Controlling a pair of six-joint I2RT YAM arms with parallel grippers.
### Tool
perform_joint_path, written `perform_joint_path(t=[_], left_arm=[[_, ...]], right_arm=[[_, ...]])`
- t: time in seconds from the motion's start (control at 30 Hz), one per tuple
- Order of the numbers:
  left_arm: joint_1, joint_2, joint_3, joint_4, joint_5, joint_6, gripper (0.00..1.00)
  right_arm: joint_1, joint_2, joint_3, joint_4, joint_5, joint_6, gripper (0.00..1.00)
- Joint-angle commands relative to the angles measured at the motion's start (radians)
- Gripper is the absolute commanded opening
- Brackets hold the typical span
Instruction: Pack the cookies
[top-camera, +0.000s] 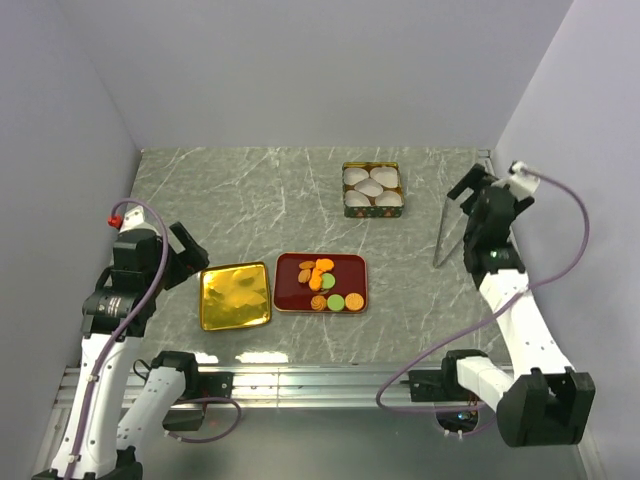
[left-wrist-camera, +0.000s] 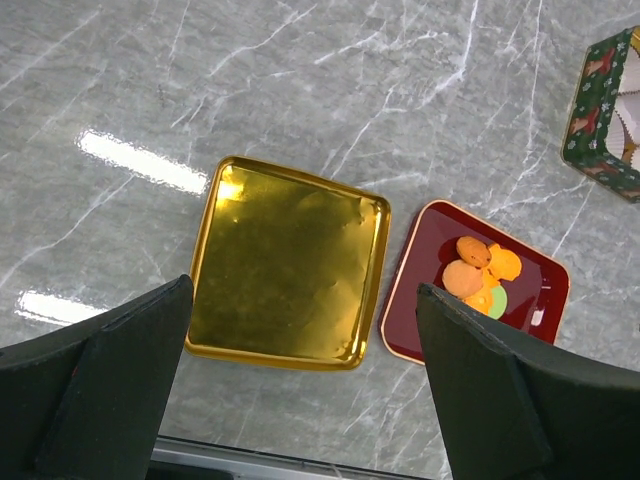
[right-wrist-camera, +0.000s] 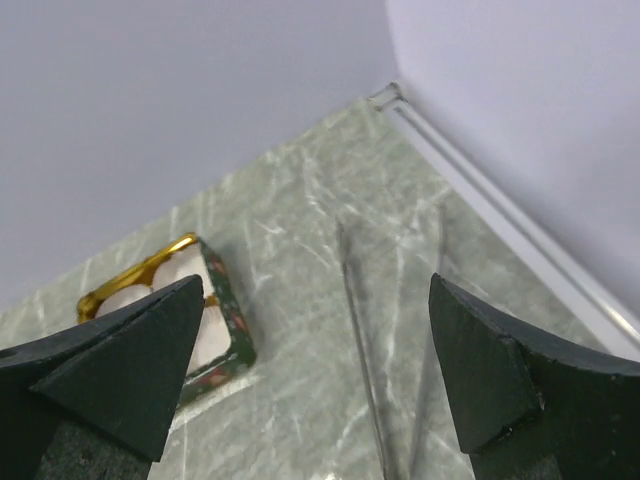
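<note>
Several cookies (top-camera: 322, 282), orange, light green and tan-brown, lie on a dark red tray (top-camera: 288, 290) near the table's front middle. In the left wrist view the cookies (left-wrist-camera: 478, 272) sit on the red tray (left-wrist-camera: 430, 240) at the right. A green printed tin (top-camera: 372, 212) with white paper cups inside stands farther back. My left gripper (top-camera: 190, 258) hangs open above the table's left side, over a gold lid (left-wrist-camera: 285, 265); it (left-wrist-camera: 303, 290) holds nothing. My right gripper (top-camera: 465, 215) is open at the right, empty (right-wrist-camera: 316, 285), above thin metal tongs (right-wrist-camera: 362, 330).
The gold lid (top-camera: 235, 296) lies just left of the red tray. The tongs (top-camera: 447, 232) lie near the right wall. The tin (right-wrist-camera: 225, 320) shows left of my right fingers. Walls close in the table on the left, back and right.
</note>
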Motion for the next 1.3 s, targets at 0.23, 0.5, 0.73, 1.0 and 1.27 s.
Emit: perform_joint_path(t=[0.23,0.5,0.73,1.0,1.27], left_arm=[[-0.02,-0.022,-0.05,0.027,-0.005,-0.059,0.99],[-0.043,0.001,-0.071,0.041,0.018,-0.057,0.99],[-0.046,0.04,-0.076,0.049,0.054,-0.036,0.99],[-0.046,0.058,-0.079,0.05,0.055,-0.037,0.99],[-0.046,0.086,-0.079,0.044,0.032,-0.054,0.99]], right_arm=[[-0.011,0.211,0.352,-0.718,-0.099,0.153,1.0],[-0.076,0.538,0.516,-0.996,-0.291,0.168,1.0],[-0.111,0.663,0.547,-0.999,-0.352,0.177,1.0],[-0.163,0.786,0.585,-0.976,-0.345,0.139,1.0],[-0.206,0.924,0.706,-0.987,-0.369,0.071,1.0]])
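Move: The V-shaped metal tongs lie on the table almost under the right hand, their middle about 3 cm ahead, level sideways and some 25 cm below, with the joined end towards the bases. From that hand the cookie box stands roughly 14 cm ahead and 20 cm left, and the red cookie tray about 10 cm back and 33 cm left, both similarly low. From the left hand the tongs are some 19 cm ahead, 63 cm right and 22 cm below. Downwards, after a 1 cm lift, the right hand drops about 22 cm towards the tongs, tipping some 70 degrees until its wide-open fingers point almost straight down; it swings slightly back and left, then returns as it nears their joined end, with no touch visible. The left hand sinks about 4 cm towards the gold tray, drifting slightly right, fingers open. ##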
